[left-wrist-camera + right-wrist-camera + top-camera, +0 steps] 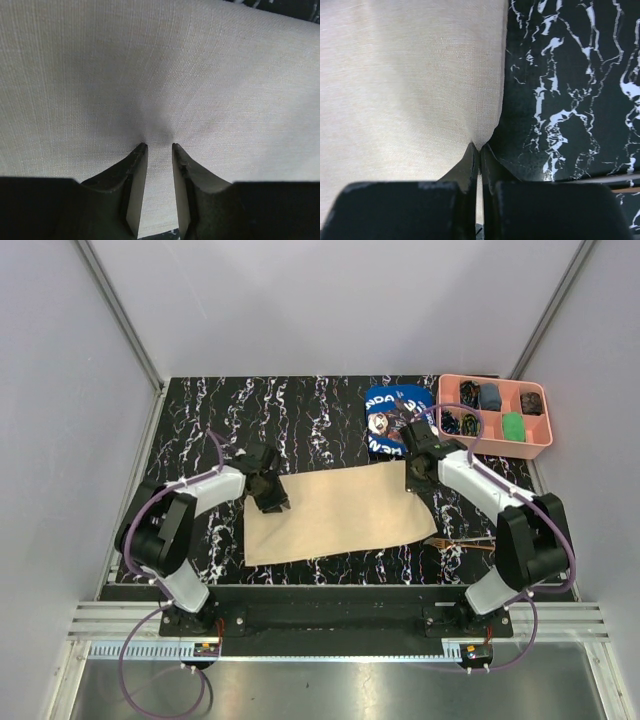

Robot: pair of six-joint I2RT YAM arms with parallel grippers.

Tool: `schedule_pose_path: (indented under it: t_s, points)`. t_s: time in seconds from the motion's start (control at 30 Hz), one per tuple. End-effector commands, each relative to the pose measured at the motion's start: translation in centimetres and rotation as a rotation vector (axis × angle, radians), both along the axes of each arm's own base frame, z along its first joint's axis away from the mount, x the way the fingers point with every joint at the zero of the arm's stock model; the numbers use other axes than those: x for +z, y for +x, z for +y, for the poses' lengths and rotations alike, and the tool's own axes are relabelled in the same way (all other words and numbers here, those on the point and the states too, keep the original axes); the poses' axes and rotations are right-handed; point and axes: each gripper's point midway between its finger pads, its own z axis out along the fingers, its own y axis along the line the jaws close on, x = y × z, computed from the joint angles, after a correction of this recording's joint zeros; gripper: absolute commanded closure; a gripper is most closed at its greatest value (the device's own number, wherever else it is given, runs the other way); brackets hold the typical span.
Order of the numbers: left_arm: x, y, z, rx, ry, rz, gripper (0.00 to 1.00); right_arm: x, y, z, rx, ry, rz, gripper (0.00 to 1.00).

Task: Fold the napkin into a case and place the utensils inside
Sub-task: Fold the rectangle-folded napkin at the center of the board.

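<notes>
The plain beige napkin [335, 512] lies spread flat on the black marbled table. My left gripper [268, 495] is at its far left corner. In the left wrist view the napkin [160, 75] fills the frame, and the left gripper [160, 146] stands slightly open with its tips pressed onto the cloth, which puckers there. My right gripper [412, 475] is partway along the napkin's right edge. In the right wrist view the right gripper [480, 147] is shut on the napkin [410, 75] at its edge. Thin brown utensils [465, 542] lie by the right arm, partly hidden.
A blue printed cloth [392, 418] lies just behind the right gripper. A pink compartment tray [495, 448] with several small items stands at the back right. Grey walls close in the table on three sides.
</notes>
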Motion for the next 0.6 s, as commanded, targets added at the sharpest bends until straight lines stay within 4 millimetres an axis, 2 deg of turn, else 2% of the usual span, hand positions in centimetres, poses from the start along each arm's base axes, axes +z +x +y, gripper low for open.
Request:
schedule_pose_path:
  t_s: [0.0,0.17,0.2,0.23,0.27,0.3,0.33,0.37,0.4,0.43,0.5,0.53,0.57]
  points:
    - [0.1,1.4,-3.2,-0.02,-0.047,-0.026,0.68,3.6,0.7,0.5,0.05,0.027,-0.08,1.0]
    - [0.7,1.3,-5.4,-0.066,-0.101,-0.048,0.68,5.2,0.9,5.5,0.136,0.105,-0.11,1.0]
    - [1.5,1.4,-5.4,-0.071,-0.109,-0.071,0.68,5.6,0.3,7.3,0.171,0.135,-0.103,1.0]
    - [1.9,1.3,-5.3,-0.07,-0.111,-0.076,0.68,6.6,0.8,8.6,0.18,0.166,-0.124,1.0]
    - [2.3,1.1,-5.0,-0.065,-0.1,-0.088,0.67,6.6,0.7,9.8,0.179,0.196,-0.111,1.0]
    - [3.8,1.2,-4.7,-0.063,-0.104,-0.125,0.67,6.9,0.4,10.8,0.191,0.226,-0.091,1.0]
    - [4.2,0.7,-4.0,-0.055,-0.083,-0.125,0.66,7.9,0.5,12.4,0.208,0.256,-0.101,1.0]
    - [4.4,0.7,-3.0,-0.03,-0.046,-0.139,0.65,7.7,0.5,13.2,0.2,0.28,-0.081,1.0]
    - [5.3,0.5,-2.3,-0.014,-0.038,-0.167,0.64,7.9,0.3,14.1,0.208,0.303,-0.071,1.0]
    - [5.2,0.2,-1.1,0.011,-0.019,-0.157,0.64,8.4,0.1,15.4,0.225,0.325,-0.073,1.0]
    - [4.2,-1.0,0.7,0.046,0.003,-0.131,0.64,8.1,-0.2,17.1,0.236,0.355,-0.049,1.0]
    - [3.6,-0.9,2.0,0.084,0.03,-0.128,0.64,8.5,-0.2,18.1,0.251,0.37,-0.055,1.0]
    - [2.4,-1.7,2.8,0.093,0.051,-0.1,0.65,7.8,-0.8,19.6,0.278,0.375,-0.037,1.0]
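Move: The right hand already pinches the napkin's right edge, about 7 cm above the board. The napkin's middle lies some 15 cm to its left, 4 cm back and 7 cm below. The utensils lie about 11 cm back and 12 cm to its right, and the blue cloth some 17 cm ahead and 2 cm left. From the left hand, low on the cloth, the napkin's middle is about 12 cm right and level fore-and-aft, 1 cm below. The right fingers keep their pinch on the napkin's raised right edge and carry it some 15 cm left, over the napkin towards its left part, rising about 7 cm and tilting up on the left side by some 15 degrees. The left fingertips, low on the cloth and part-open, first slide about 4 cm right, then lift off and drift back left. ##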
